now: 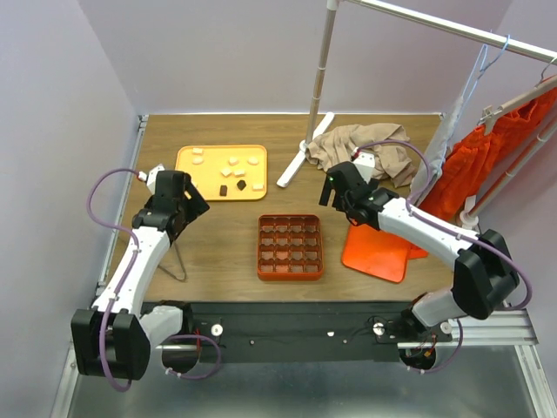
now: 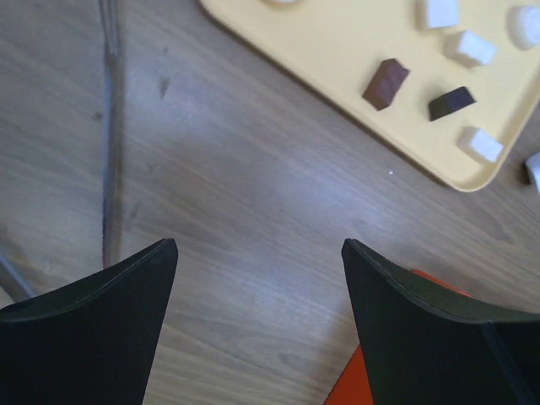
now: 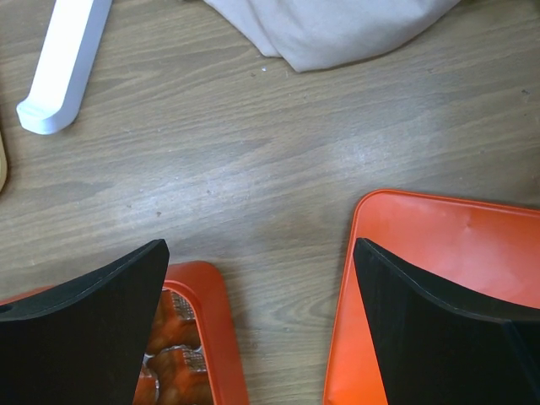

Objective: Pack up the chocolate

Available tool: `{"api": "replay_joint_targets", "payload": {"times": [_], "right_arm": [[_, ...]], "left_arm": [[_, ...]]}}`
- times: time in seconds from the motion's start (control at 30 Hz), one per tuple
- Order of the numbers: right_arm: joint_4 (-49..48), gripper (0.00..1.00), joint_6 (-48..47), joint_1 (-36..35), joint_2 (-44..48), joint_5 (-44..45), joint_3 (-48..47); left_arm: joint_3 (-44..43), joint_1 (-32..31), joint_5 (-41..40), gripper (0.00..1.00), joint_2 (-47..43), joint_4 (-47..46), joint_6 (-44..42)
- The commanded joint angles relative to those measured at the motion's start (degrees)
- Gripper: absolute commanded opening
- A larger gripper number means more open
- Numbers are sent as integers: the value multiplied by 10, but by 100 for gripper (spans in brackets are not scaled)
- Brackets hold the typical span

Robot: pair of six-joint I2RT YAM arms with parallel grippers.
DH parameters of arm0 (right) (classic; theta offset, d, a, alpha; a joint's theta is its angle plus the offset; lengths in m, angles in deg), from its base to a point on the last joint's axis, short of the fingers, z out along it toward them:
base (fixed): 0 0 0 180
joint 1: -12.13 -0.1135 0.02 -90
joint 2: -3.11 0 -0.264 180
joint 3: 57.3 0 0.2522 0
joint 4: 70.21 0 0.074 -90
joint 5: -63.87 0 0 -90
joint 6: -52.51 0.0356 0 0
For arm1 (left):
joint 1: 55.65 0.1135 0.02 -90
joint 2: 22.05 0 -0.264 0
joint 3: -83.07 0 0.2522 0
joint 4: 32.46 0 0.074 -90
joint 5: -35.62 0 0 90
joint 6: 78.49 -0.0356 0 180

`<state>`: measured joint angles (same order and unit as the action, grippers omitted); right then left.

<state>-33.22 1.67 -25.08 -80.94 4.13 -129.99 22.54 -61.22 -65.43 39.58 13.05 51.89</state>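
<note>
The chocolate [image 1: 233, 172] is several small cream-white and brown lumps lying on a yellow tray [image 1: 196, 170] at the back left. My left wrist view shows a brown lump [image 2: 386, 83], a darker one [image 2: 450, 103] and white ones [image 2: 481, 143] on the yellow tray [image 2: 337, 42]. An orange gridded box [image 1: 290, 246] sits mid-table, with a flat orange tray [image 1: 376, 251] to its right. My left gripper [image 1: 191, 198] hovers open over bare wood just near of the yellow tray, holding nothing [image 2: 259, 249]. My right gripper [image 1: 335, 181] is open and holds nothing [image 3: 261, 249], between the box rim [image 3: 211, 321] and the flat tray [image 3: 439, 228].
A beige cloth [image 1: 365, 152] lies at the back right, beside a white rack foot [image 1: 305, 148] and its pole [image 1: 322, 61]. An orange garment [image 1: 513, 157] hangs at the far right. A thin metal stand [image 1: 178, 261] sits under the left arm.
</note>
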Motion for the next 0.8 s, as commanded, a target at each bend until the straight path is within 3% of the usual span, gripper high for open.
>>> {"api": "replay_joint_targets", "payload": {"times": [0.0, 0.07, 0.2, 0.3, 0.5, 0.73, 0.77], "right_arm": [[8, 100, -7, -2, -28, -12, -19], [7, 100, -7, -2, -34, -16, -21], [6, 100, -10, -2, -33, -8, -13], [3, 100, -14, -2, -32, -2, -7], [-1, 100, -25, -2, -47, 3, -10], [-2, 100, -29, -2, -49, 13, -7], [-4, 100, -28, -2, -51, 12, -8]], "left_arm": [[-10, 12, -61, 88, 38, 64, 51], [-7, 29, -82, 87, 51, 64, 66], [17, 114, -16, 85, 75, 0, 39], [5, 129, -48, 84, 124, -15, 17], [-21, 129, -69, 72, 227, -34, -10], [5, 128, -81, 47, 214, -51, -6], [9, 129, -79, 47, 212, -56, -6]]}}
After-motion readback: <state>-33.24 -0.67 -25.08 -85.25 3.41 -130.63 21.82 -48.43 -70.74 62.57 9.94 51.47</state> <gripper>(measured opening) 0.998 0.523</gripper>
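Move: The tongs lie flat on the table with their middle some 10 cm to the left of the left hand, about 5 cm back and 11 cm below; the bend faces the base and one leg runs forward about 8 cm to the hand's left. From that hand the yellow tray is centred about 16 cm ahead and 4 cm right, the brown box some 21 cm right and 5 cm back. From the right hand the tongs are roughly 44 cm left and 9 cm back. The left hand swings about 8 cm to its left while sinking, away from the chocolates' tray, then drops almost straight down onto the right leg of the tongs, some 10 cm lower in all, with the wrist tipping about 20 degrees further down and turning a little counter-clockwise. It stops there with a fingertip on either side of the leg, the fingers narrowing from nearly wide open to about half, while the empty right hand only sinks some 2 cm beside the brown box. ##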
